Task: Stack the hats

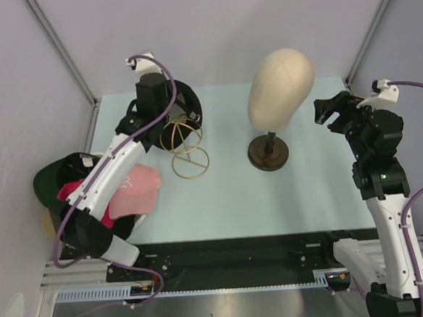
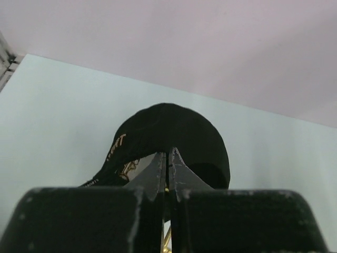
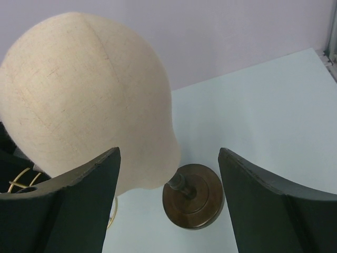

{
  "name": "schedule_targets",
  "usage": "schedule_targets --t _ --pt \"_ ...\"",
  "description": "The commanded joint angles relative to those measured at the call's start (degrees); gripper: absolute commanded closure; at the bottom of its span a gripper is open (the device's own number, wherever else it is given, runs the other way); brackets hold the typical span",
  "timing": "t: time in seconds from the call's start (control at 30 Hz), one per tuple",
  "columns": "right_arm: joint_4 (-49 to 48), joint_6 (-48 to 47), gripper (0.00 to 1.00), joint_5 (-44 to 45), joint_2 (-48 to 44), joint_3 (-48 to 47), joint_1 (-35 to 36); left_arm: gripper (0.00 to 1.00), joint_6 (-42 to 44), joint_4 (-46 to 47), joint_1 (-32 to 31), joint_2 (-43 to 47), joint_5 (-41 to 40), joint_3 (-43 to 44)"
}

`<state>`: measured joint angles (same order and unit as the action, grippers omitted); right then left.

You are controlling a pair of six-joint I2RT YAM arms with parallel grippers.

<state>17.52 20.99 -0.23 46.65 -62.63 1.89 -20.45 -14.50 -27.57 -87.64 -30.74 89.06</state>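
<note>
A black hat with gold lettering (image 1: 187, 102) (image 2: 174, 132) hangs tilted over a gold wire stand (image 1: 188, 151) at the back left. My left gripper (image 1: 166, 111) (image 2: 168, 153) is shut, its fingertips meeting on the hat's lower edge. More hats lie heaped at the left edge under my left arm: dark green (image 1: 51, 177), magenta (image 1: 72, 191), light pink (image 1: 137, 189) and a bit of tan (image 1: 49, 226). At the right, my right gripper (image 1: 331, 110) (image 3: 168, 150) stands wide open with nothing between its fingers.
A beige mannequin head (image 1: 281, 88) (image 3: 79, 95) on a dark round wooden base (image 1: 268, 153) (image 3: 193, 196) stands in the middle of the back, in front of the right gripper. Grey walls enclose the pale table (image 1: 272, 198) on three sides.
</note>
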Motion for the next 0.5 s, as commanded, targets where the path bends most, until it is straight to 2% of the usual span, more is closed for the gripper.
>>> schedule_targets --t 0.0,0.1,0.3,0.47 --pt "-2.93 -0.07 0.2 -1.53 0.45 0.49 1.62 1.0 2.78 3.78 -1.95 8.7 -4.76 -5.02" --pt "-3.28 -0.16 0.2 -0.56 0.28 1.02 3.03 1.0 3.13 3.61 -3.18 12.22 -6.61 -8.72" --pt "-3.72 -0.95 0.2 -0.38 0.63 1.29 5.66 1.0 0.32 1.15 -5.12 17.23 -5.12 -13.91" --pt "-3.11 -5.08 0.21 2.86 0.9 0.49 11.63 1.0 -3.45 -0.88 -7.93 20.57 -3.98 -17.51"
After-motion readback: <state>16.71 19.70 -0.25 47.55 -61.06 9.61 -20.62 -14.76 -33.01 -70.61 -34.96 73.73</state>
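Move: The left hand already holds the black cap by its near side, with the wire stand under it: the stand's middle is about 6 cm back, 1 cm right and 21 cm below. From this hand the mannequin head is some 32 cm right, 4 cm back and 5 cm lower, the pink cap 18 cm left, 14 cm back and 30 cm down. From the open right hand the wire stand is roughly 40 cm left, 12 cm ahead and 24 cm lower, the mannequin head 9 cm left and 14 cm ahead, slightly lower. The left hand draws the black cap straight back about 8 cm over the top of the wire stand, bowing a centimetre or two left, staying nearly level and almost untwisted, with its fingers still shut on the cap. Meanwhile the right hand, wide open and empty, slides about 4 cm left towards the mannequin head, sinking a centimetre or so and swinging some 10 degrees counter-clockwise, without closing on anything. ##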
